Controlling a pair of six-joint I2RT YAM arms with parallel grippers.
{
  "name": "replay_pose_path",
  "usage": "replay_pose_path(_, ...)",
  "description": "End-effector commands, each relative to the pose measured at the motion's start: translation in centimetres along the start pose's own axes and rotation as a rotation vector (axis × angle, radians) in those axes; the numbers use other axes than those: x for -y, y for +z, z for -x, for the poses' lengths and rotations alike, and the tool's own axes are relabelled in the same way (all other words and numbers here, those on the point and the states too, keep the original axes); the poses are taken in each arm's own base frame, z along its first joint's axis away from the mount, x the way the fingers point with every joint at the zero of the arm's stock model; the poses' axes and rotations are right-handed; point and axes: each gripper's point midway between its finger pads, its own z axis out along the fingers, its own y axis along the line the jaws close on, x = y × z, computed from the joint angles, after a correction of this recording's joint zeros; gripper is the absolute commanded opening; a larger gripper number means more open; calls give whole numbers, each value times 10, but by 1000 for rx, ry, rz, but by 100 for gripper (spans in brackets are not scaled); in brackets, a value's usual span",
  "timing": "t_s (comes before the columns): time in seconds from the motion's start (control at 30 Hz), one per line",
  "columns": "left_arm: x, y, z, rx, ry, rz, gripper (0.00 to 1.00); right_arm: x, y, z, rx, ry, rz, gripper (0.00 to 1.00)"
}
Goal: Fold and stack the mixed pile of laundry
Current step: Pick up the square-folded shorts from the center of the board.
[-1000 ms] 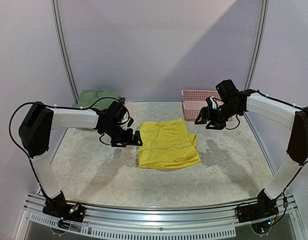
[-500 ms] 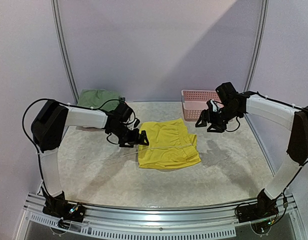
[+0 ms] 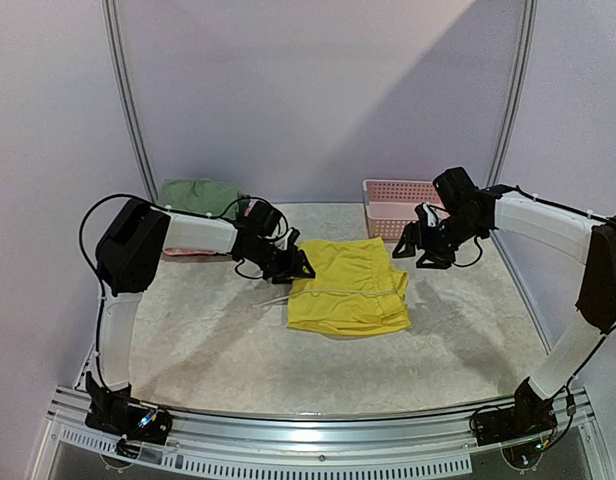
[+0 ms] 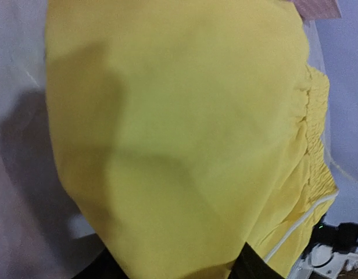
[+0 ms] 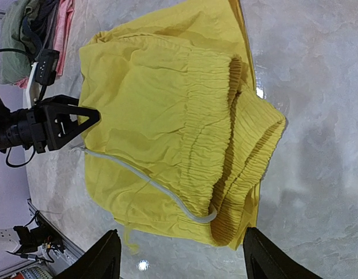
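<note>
The bright yellow shorts (image 3: 348, 290) lie folded mid-table, their gathered waistband (image 5: 249, 145) turned to the right and a white drawstring (image 5: 138, 177) trailing across them. My left gripper (image 3: 300, 268) is at the shorts' left edge, and in the left wrist view yellow cloth (image 4: 179, 128) fills the space between its dark fingers (image 4: 251, 268). It is closing on that edge. My right gripper (image 3: 420, 250) hangs open above the shorts' right side, with nothing between its fingers (image 5: 109, 256). The olive-green shirt (image 3: 193, 193) lies bunched at the back left.
A pink lattice basket (image 3: 398, 190) stands at the back right, just behind the right gripper. A pink cloth (image 5: 64, 20) lies beside the green shirt. Metal frame posts rise at both back corners, and a rail runs along the near edge.
The left arm has reached right to the shorts' left edge and its jaws have narrowed on the cloth. The shorts slid slightly right. The right gripper dipped a little.
</note>
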Motion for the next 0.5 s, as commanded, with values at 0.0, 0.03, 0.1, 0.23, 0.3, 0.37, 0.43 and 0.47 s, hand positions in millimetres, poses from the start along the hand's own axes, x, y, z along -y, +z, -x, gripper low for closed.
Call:
replay_pose_path(0.0, -14, 33, -26, -94, -65, 10, 35, 2, -10, -8, -3, 10, -4, 73)
replay_pose_path(0.03, -12, 35, -25, -94, -64, 4, 28, 3, -10, -9, -4, 12, -7, 73)
replay_pose_path(0.1, -6, 37, -23, -87, -52, -9, 17, 5, -11, -11, -5, 15, -11, 73)
replay_pose_path(0.23, 4, 36, -20, -82, -32, -18, 0, 8, -11, -15, -8, 17, -16, 73)
replay_pose_path(0.3, 6, 33, -20, -89, -26, -13, 0, 8, -11, -15, -6, 17, -15, 73)
replay_pose_path(0.37, 7, 28, -18, -93, -10, 9, 0, 7, -10, -15, -4, 14, -11, 73)
replay_pose_path(0.43, 8, 20, -15, -100, 27, 37, 0, 6, -10, -13, 1, 15, -6, 73)
replay_pose_path(0.47, 10, 16, -12, -100, 42, 53, 0, 6, -10, -13, 2, 14, -4, 73)
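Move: The square-folded shorts lie in front of my left fingers, already at their left edge: their middle is about 9 cm to the right, 3 cm back and 1 cm lower. The drawstring crosses them some 5 cm back and 7 cm to the right. The pink basket is roughly 18 cm ahead and 23 cm to the right. From my open right hand the shorts' middle is about 10 cm left, 2 cm ahead and 13 cm below. I shut my half-open left fingers completely on the left edge of the yellow shorts, pinching the cloth just beyond the drawstring. As they close I keep pushing right into the shorts, a bit over 2 cm, and sink about 1 cm; then I all but stop, with the wrist nearly unturned. ##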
